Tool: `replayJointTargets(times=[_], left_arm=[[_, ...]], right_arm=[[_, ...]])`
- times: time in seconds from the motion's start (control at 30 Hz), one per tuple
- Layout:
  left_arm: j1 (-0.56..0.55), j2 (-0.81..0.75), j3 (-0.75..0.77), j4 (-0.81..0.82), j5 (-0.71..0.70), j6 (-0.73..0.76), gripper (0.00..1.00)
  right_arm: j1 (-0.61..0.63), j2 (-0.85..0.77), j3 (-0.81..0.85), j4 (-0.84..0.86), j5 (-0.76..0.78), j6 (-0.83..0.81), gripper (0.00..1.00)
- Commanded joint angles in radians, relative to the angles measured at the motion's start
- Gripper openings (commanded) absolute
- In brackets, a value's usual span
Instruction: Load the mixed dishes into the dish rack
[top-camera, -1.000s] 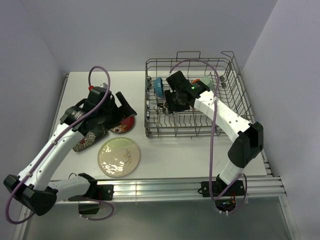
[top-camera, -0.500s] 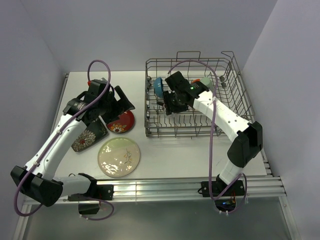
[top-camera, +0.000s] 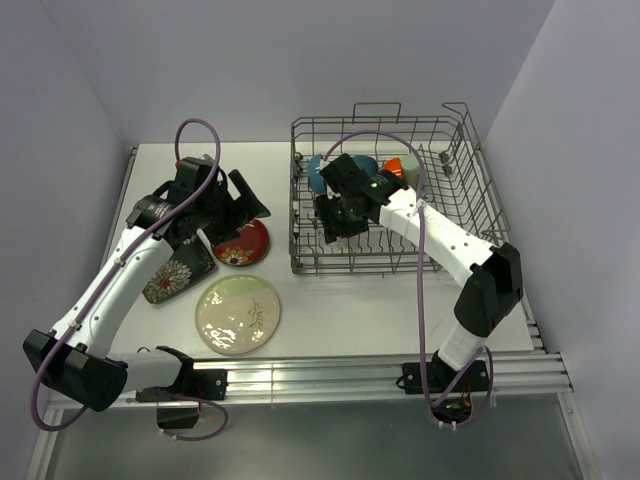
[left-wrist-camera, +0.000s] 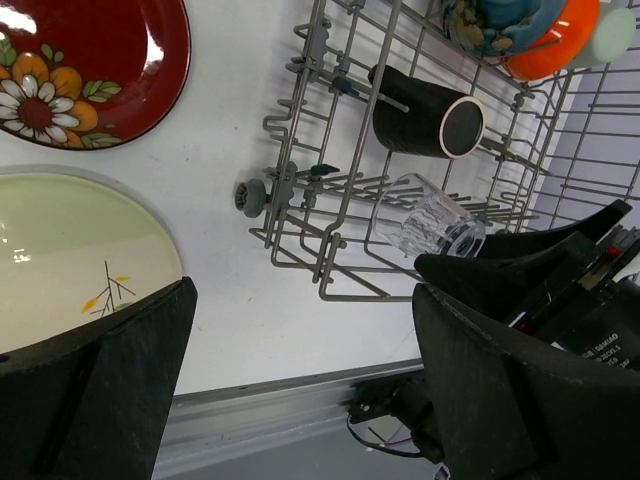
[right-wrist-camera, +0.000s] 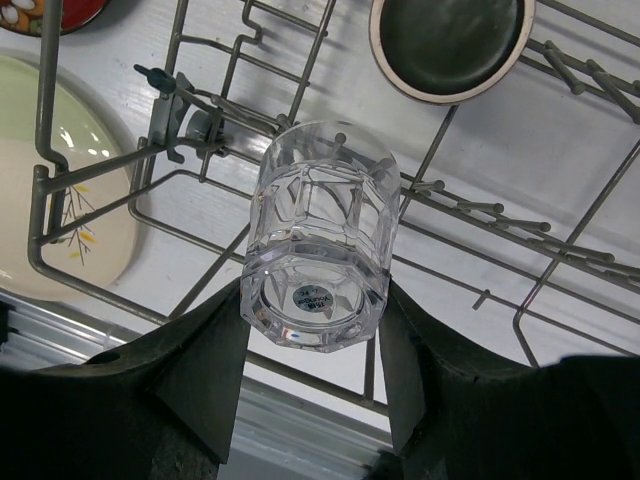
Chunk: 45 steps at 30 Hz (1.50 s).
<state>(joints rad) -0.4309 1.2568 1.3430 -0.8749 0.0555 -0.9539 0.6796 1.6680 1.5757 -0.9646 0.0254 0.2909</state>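
Observation:
My right gripper (right-wrist-camera: 315, 335) is shut on the clear glass (right-wrist-camera: 322, 225), which points mouth down over the tines in the front left part of the dish rack (top-camera: 395, 268). The top view shows this gripper (top-camera: 336, 216) low inside the rack. A small black mug (right-wrist-camera: 452, 38) lies in the rack just beyond the glass. A blue-inside bowl (top-camera: 320, 172) and an orange bowl (top-camera: 396, 168) lean at the rack's back. My left gripper (top-camera: 238, 203) hangs open above the red saucer (top-camera: 246, 243), holding nothing. The cream round plate (top-camera: 238, 315) and a black square plate (top-camera: 178, 272) lie on the table.
The rack's wire wall (left-wrist-camera: 300, 190) and its small wheel (left-wrist-camera: 249, 195) stand close to the cream plate (left-wrist-camera: 70, 260) and red saucer (left-wrist-camera: 80, 70). A pale green cup (left-wrist-camera: 612, 35) sits beside the orange bowl. A metal rail (top-camera: 330, 375) runs along the table's near edge.
The left gripper sank slightly and moved back a little near the red saucer, then held still. The right gripper carried the glass forward and left, lower into the rack.

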Motion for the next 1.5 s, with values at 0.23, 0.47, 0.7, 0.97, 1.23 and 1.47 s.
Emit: replayJointTargets(times=[0.23, 0.47, 0.7, 0.97, 1.23, 1.47], left_arm=[[0.023, -0.036, -0.041, 0.014, 0.004, 0.021, 0.96], [0.041, -0.013, -0.038, -0.012, -0.025, 0.014, 0.96], [0.044, 0.03, -0.021, -0.027, -0.037, 0.017, 0.97], [0.083, 0.151, 0.014, -0.067, -0.115, 0.021, 0.98], [0.22, 0.322, 0.024, -0.052, -0.154, 0.04, 0.98], [0.343, 0.427, 0.079, -0.001, -0.117, 0.066, 0.95]], right_arm=[[0.014, -0.005, -0.005, 0.017, 0.041, -0.019, 0.0], [0.012, 0.05, 0.026, 0.014, 0.085, -0.033, 0.0], [-0.002, 0.133, 0.133, -0.019, 0.071, -0.058, 0.0], [-0.005, 0.199, 0.185, -0.039, 0.057, -0.055, 0.59], [-0.005, 0.076, 0.155, -0.034, 0.048, -0.03, 0.97], [-0.005, -0.102, 0.136, -0.052, -0.005, 0.005, 0.97]])
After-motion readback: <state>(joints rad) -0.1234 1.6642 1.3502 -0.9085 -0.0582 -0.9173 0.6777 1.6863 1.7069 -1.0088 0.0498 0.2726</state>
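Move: The clear glass, still in the right fingers, has its place in the rack's front-left part about 3 cm ahead, 1 cm left and 7 below that hand. The dark mug lies roughly 9 cm ahead and level sideways, 9 below; the blue bowl about 15 ahead, 4 left, 8 below. The red plate is some 6 cm ahead, 4 left and 22 below the left hand; at that depth the square dish is 2 back, 17 left, the green plate 13 back, 4 left. The glass is lowered into the rack's front-left part just nearer than the mug, the right hand easing about 3 cm forward and 3.5 down with a slight tilt; its fingers then open wide, let go and lift about 7 cm clear, drawing slightly back. Meanwhile the open, empty left hand sinks some 14 cm, slowly then faster, swinging left and forward towards the red plate as its fingers turn to point steeply down. ##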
